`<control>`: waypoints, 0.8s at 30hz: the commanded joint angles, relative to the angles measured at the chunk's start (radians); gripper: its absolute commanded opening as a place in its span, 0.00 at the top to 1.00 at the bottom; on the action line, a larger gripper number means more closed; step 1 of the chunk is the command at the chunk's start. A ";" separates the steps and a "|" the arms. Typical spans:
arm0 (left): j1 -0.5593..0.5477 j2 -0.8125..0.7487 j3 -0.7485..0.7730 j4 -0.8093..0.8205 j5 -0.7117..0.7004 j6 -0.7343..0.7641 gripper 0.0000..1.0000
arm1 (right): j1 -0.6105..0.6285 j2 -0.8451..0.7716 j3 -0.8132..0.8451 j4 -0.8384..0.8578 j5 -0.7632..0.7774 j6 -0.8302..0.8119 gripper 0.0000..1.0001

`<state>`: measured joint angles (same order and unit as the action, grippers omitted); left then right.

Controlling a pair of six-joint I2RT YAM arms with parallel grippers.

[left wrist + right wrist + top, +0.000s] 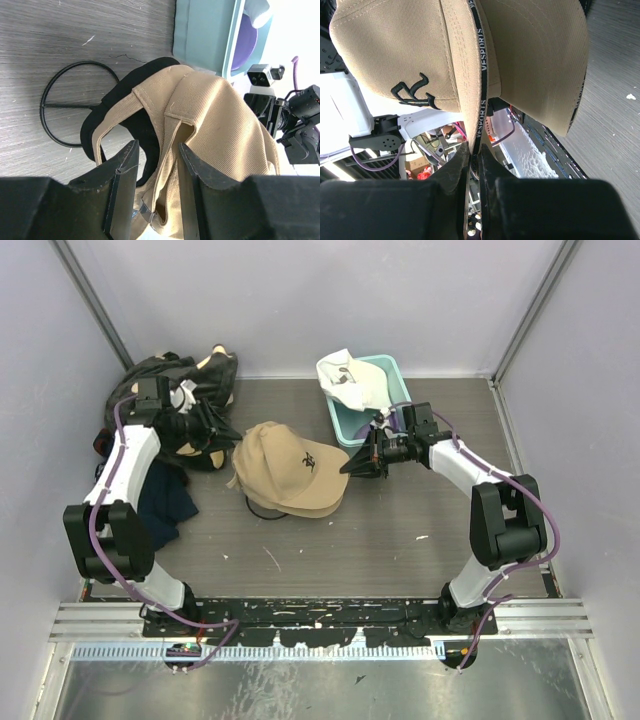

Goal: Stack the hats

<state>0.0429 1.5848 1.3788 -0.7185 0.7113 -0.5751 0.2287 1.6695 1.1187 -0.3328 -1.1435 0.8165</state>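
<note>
A tan hat [285, 468] with a black logo is spread over another tan hat [92, 132] in the middle of the table. My left gripper [228, 435] is part open around the tan hat's rear edge by the strap [165, 165], the bunched fabric lying between its fingers. My right gripper [352, 462] is shut on the front edge of the tan hat's brim [540, 55]. A white hat [350, 380] lies across the teal bin's rim. A purple hat [246, 47] shows inside the bin in the left wrist view.
A black wire ring stand [55, 107] rests on the table under the two hats. The teal bin [395, 375] stands at the back right. A heap of black flower-patterned fabric [165, 375] and navy clothing [165, 502] lie along the left side.
</note>
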 commanded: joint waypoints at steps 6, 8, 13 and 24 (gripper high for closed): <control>-0.027 0.011 0.033 -0.024 -0.003 0.028 0.58 | 0.002 0.004 0.026 -0.028 0.028 -0.013 0.99; -0.029 0.011 0.025 -0.024 -0.006 0.032 0.63 | 0.003 0.005 0.022 -0.028 0.030 -0.014 0.99; -0.041 0.015 0.009 -0.020 -0.005 0.035 0.70 | 0.002 0.004 0.020 -0.028 0.030 -0.015 0.99; -0.050 -0.003 -0.036 -0.096 -0.107 0.130 1.00 | 0.001 0.001 -0.001 -0.016 0.046 -0.013 0.99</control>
<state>-0.0078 1.5913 1.3724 -0.7353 0.6765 -0.5205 0.2287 1.6711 1.1202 -0.3374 -1.1419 0.8146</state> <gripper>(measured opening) 0.014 0.133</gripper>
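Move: The upper tan hat's middle is about 10 cm to the left gripper's right, 6 cm back and 3 cm below; its back edge is right by the left fingertips. The wire stand, under the hats, lies some 9 cm back, 5 cm right and 10 cm below the left gripper. The right gripper already pinches this hat's brim, with the hat's middle about 11 cm to its left, level in reach and height. Ease the left gripper about 1.5 cm to the right and 1 cm down onto the back edge of the upper tan hat, and shut its half-open fingers fully to pinch the fabric there. Keep the right gripper still, holding the brim. ##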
